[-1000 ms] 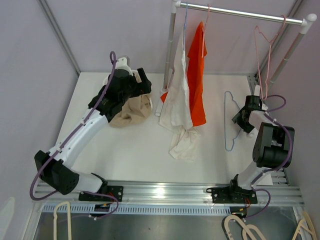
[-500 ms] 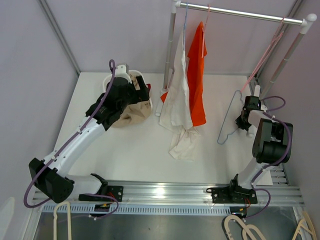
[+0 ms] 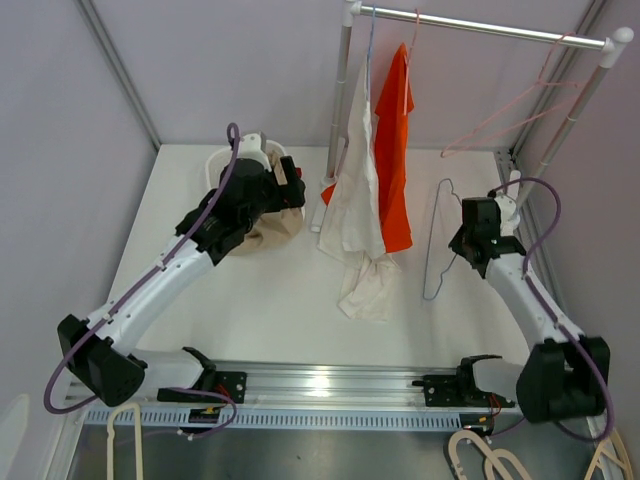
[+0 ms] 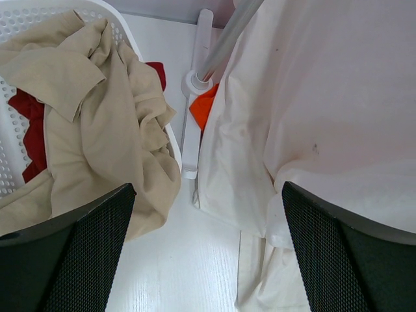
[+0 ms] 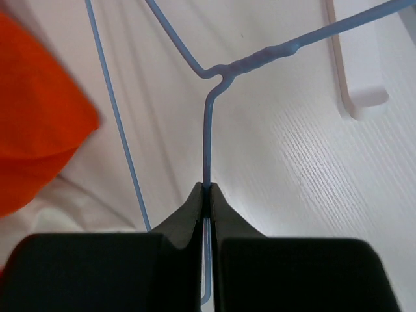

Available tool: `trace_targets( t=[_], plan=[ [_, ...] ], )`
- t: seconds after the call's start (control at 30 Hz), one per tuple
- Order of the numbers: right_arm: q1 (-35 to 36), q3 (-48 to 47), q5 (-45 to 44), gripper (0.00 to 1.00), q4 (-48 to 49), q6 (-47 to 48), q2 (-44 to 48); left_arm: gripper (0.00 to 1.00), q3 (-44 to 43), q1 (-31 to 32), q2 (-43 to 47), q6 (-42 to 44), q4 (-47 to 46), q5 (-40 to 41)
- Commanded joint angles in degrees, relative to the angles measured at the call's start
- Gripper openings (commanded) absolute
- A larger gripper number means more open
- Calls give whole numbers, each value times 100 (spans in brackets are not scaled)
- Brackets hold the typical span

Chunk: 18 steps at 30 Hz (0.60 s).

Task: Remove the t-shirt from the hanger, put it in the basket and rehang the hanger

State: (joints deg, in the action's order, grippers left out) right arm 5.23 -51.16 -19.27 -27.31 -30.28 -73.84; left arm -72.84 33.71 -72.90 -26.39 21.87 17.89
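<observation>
A cream t-shirt (image 3: 355,195) and an orange t-shirt (image 3: 394,150) hang on hangers from the rack rail (image 3: 480,27); the cream one's hem pools on the table. My left gripper (image 3: 290,190) is open and empty between the laundry basket and the cream t-shirt (image 4: 312,97). Its fingers (image 4: 71,260) stand wide apart above bare table in the left wrist view. My right gripper (image 3: 468,240) is shut on the neck of an empty blue wire hanger (image 3: 433,245), to the right of the orange t-shirt. The wire (image 5: 209,130) runs up from between the closed jaws (image 5: 207,192).
A white basket (image 3: 222,160) at the back left holds a beige garment (image 3: 268,225) and something red (image 4: 29,130). The rack pole (image 4: 227,39) and its foot stand beside the basket. An empty pink hanger (image 3: 500,115) swings on the rail's right end. The rack's right foot (image 5: 354,65) is near.
My right gripper has moved left and lifted the blue hanger off the table. The pink hanger has swung up leftwards. My left gripper has shifted right, off the beige garment.
</observation>
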Motion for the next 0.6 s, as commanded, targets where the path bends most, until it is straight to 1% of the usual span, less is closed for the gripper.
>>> trace_targets(
  t=[0.0, 0.03, 0.07, 0.1, 0.17, 0.27, 0.3, 0.43, 0.57],
  plan=[
    [293, 158, -419, 0, -616, -30, 1001, 100, 24, 144, 276, 134, 10, 214],
    [511, 167, -542, 0, -826, -4, 1386, 99, 41, 231, 355, 134, 28, 250],
    [514, 185, -630, 0, -950, 22, 1390, 99, 33, 276, 373, 143, 45, 285],
    [714, 141, -709, 0, -1100, -30, 1651, 100, 33, 320, 417, 143, 54, 355],
    [908, 80, -850, 0, -1486, -118, 1873, 99, -11, 460, 496, 169, 98, 425],
    [1216, 0, -930, 0, -1759, -275, 2347, 99, -90, 619, 575, 204, 186, 557],
    [1286, -8, -869, 0, -1786, -294, 2548, 100, -125, 654, 593, 205, 204, 575],
    [1436, -324, -842, 0, -2286, -478, 2778, 99, -248, 847, 646, 248, 353, 611],
    [1638, -780, -412, 0, -2393, -373, 2928, 100, -292, 1023, 777, 328, 493, 698]
  ],
)
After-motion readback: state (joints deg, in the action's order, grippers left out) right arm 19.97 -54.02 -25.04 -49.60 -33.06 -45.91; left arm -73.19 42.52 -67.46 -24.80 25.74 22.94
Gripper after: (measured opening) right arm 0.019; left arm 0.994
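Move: Some 13 cm ahead of the right hand, straight above that spot and about 38 cm higher, is the free stretch of the rack bar. The orange t-shirt hangs 13 cm ahead and 16 cm to its left, 20 cm up; the pink hanger 12 cm ahead, 7 cm to its right, 28 cm up. From the left hand, that free bar is 10 cm ahead, 35 cm to the right and 20 cm up. Keeping its pinch on the blue hanger's wire beside the twisted neck, the right hand draws it back and up by about 9 cm each way, drifting left, away from the orange t-shirt, while its fingers tip up some 10 degrees and turn slightly counter-clockwise. The open, empty left hand eases back from the basket, also rising and going a little right. ##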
